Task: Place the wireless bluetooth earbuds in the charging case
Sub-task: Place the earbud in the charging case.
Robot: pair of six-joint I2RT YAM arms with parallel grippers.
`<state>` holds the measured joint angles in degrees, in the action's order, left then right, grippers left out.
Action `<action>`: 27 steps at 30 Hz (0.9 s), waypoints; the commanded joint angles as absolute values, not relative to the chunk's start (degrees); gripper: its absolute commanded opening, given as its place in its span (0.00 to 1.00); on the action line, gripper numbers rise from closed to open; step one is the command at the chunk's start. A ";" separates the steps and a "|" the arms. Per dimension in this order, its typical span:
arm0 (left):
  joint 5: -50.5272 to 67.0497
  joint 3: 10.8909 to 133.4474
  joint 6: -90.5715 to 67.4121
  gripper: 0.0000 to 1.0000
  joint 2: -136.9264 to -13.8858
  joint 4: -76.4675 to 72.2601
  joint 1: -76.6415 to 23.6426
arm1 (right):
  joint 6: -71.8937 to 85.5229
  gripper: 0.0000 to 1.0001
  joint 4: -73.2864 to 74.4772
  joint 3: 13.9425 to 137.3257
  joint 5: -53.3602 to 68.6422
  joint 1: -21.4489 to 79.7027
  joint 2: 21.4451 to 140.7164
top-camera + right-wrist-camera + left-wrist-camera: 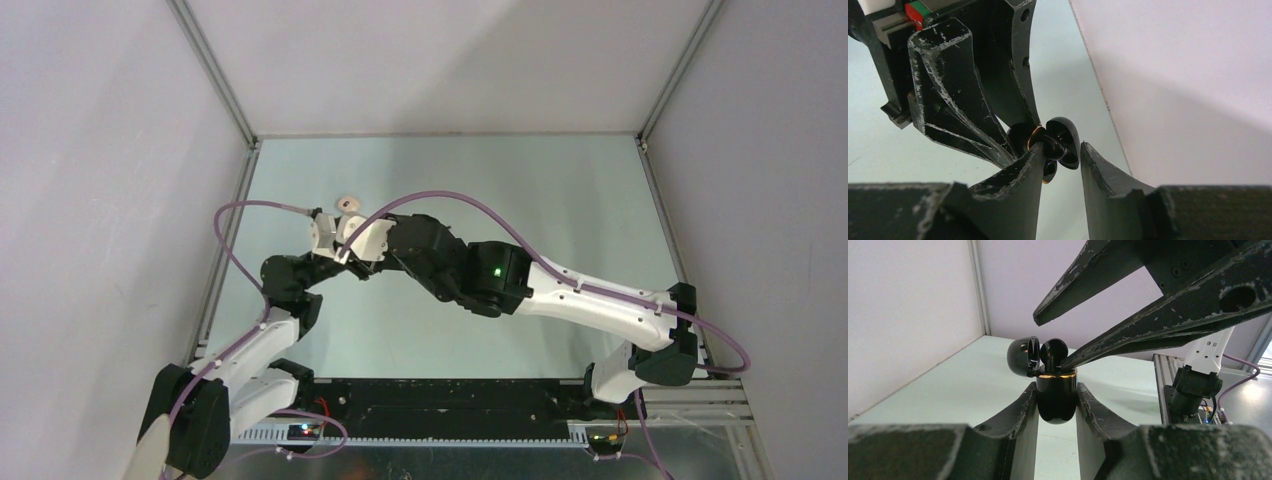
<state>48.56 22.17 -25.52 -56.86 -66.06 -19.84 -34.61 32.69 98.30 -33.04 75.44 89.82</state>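
My left gripper (1057, 387) is shut on the body of a glossy black charging case (1057, 402) with a gold rim, held above the table. The case's lid (1023, 356) hangs open to the left. A black earbud (1053, 352) sits in the mouth of the case. My right gripper (1050, 340) reaches in from the upper right, its jaws apart and its lower finger (1128, 335) resting at the rim beside the earbud. In the right wrist view the earbud (1054, 146) lies against one finger only, and the right gripper (1063, 148) is open.
A small cream-white round thing (347, 203) lies on the pale green table (560, 200) just beyond the two grippers. Both arms meet left of centre (345, 252). White walls with metal frame posts (215, 70) enclose the table on three sides.
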 commanded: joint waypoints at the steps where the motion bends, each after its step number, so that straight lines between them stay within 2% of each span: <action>1: 46.83 22.66 -26.02 0.01 -55.55 -69.35 -19.52 | -33.84 0.40 33.74 98.66 -30.70 76.77 89.35; 27: 47.50 23.75 -28.27 0.00 -54.85 -70.94 -18.26 | -35.53 0.60 38.17 97.89 -24.25 76.63 84.03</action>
<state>48.25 22.17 -27.49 -56.12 -68.12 -18.85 -35.62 37.58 97.14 -25.65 76.79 87.64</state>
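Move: The earbud already sits in its slot in the black charging case, about 1 cm ahead and 1 cm left of the right hand, level with it, one right fingertip still against it. The case body hangs about 2 cm below the right hand, 1 cm ahead and 2 cm left; its open lid is some 3 cm ahead and 1 cm left, level. The left fingers grip the case body at their own hand point, the earbud about 3 cm above them. Open the right gripper clearly wider to clear the earbud, at first almost in place, then draw it back about 3 cm from the case, sinking about 1.5 cm late on and turning roughly 8 degrees counter-clockwise. Keep the left fingers shut on the case, holding it nearly still before raising it about 1 cm at the end. ##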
